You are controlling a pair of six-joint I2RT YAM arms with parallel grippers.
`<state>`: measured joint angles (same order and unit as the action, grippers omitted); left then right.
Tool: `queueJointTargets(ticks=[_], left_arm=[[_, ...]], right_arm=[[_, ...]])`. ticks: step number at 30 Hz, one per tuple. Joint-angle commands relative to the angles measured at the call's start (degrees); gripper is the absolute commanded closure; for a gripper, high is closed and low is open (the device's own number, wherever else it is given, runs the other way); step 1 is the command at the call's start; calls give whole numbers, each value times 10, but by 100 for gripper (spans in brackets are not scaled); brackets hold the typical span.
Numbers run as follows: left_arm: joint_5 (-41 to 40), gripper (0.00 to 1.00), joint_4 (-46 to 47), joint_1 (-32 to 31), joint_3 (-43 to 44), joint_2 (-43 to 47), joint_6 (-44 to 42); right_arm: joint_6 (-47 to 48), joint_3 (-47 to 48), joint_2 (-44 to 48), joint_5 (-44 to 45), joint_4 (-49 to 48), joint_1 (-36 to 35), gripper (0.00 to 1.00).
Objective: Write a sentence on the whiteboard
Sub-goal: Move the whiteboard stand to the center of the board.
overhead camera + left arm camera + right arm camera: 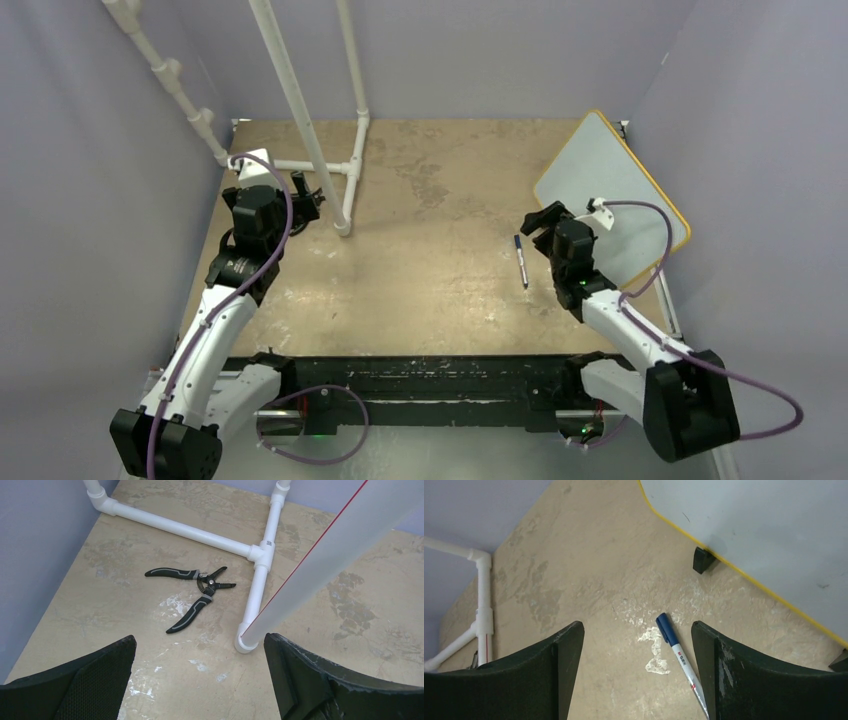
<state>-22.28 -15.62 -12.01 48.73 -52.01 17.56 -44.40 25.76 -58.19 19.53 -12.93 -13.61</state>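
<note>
The whiteboard, white with a yellow-orange rim, lies tilted at the table's back right; its corner and a black foot show in the right wrist view. Its visible face looks blank, and the sentence is not in view. A marker with a blue cap lies flat on the table left of the board. My right gripper hovers just beside it, open, and the marker lies close to the right finger with nothing held. My left gripper is open at the far left near the black pliers.
A white PVC pipe frame stands at the back left, with a slanted pipe rising close to the left gripper. Black pliers lie open on the table beside the pipes. Grey walls close in on both sides.
</note>
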Motion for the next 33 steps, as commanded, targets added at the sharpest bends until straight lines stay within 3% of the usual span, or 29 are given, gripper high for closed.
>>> queueJointTargets(ticks=[1,10,24,33], left_arm=[[16,1,4,2,6,-1,4],[34,1,7,2,5,1,7],[37,1,10,-2,4,8,2],[32,1,12,-18,4,15,-5]], right_arm=[[-95,13,-64,113,-47,-24,19],[-143,105,-221,150,9,-24,30],[-227,193,-332,256,123,-24,39],[-246,248,-397,274,178,-25,44]])
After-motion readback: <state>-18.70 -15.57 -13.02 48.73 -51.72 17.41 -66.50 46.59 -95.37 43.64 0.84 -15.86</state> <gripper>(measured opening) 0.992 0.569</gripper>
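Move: Beneath and ahead of the right hand, the whiteboard stand's farther black foot lies about 10 cm forward, 4 cm to the right and 12 cm lower. The whiteboard's middle is some 12 cm ahead, 18 cm right and slightly below. The stand's nearer foot is roughly 5 cm back and 13 cm right; the marker lies 2 cm back, 1 cm left, both low on the table. From the left hand, the farther foot is about 62 cm right, 10 cm ahead and 23 cm down. Sinking about 10 cm, the right hand also reaches some 5 cm forward and then drifts a little right, towards the stand's farther foot under the whiteboard's lower edge. The wrist swings clockwise nearly 30 degrees to face the board and tips further down, while the wide-open fingers narrow part-way, still empty, with no touch to be seen. ##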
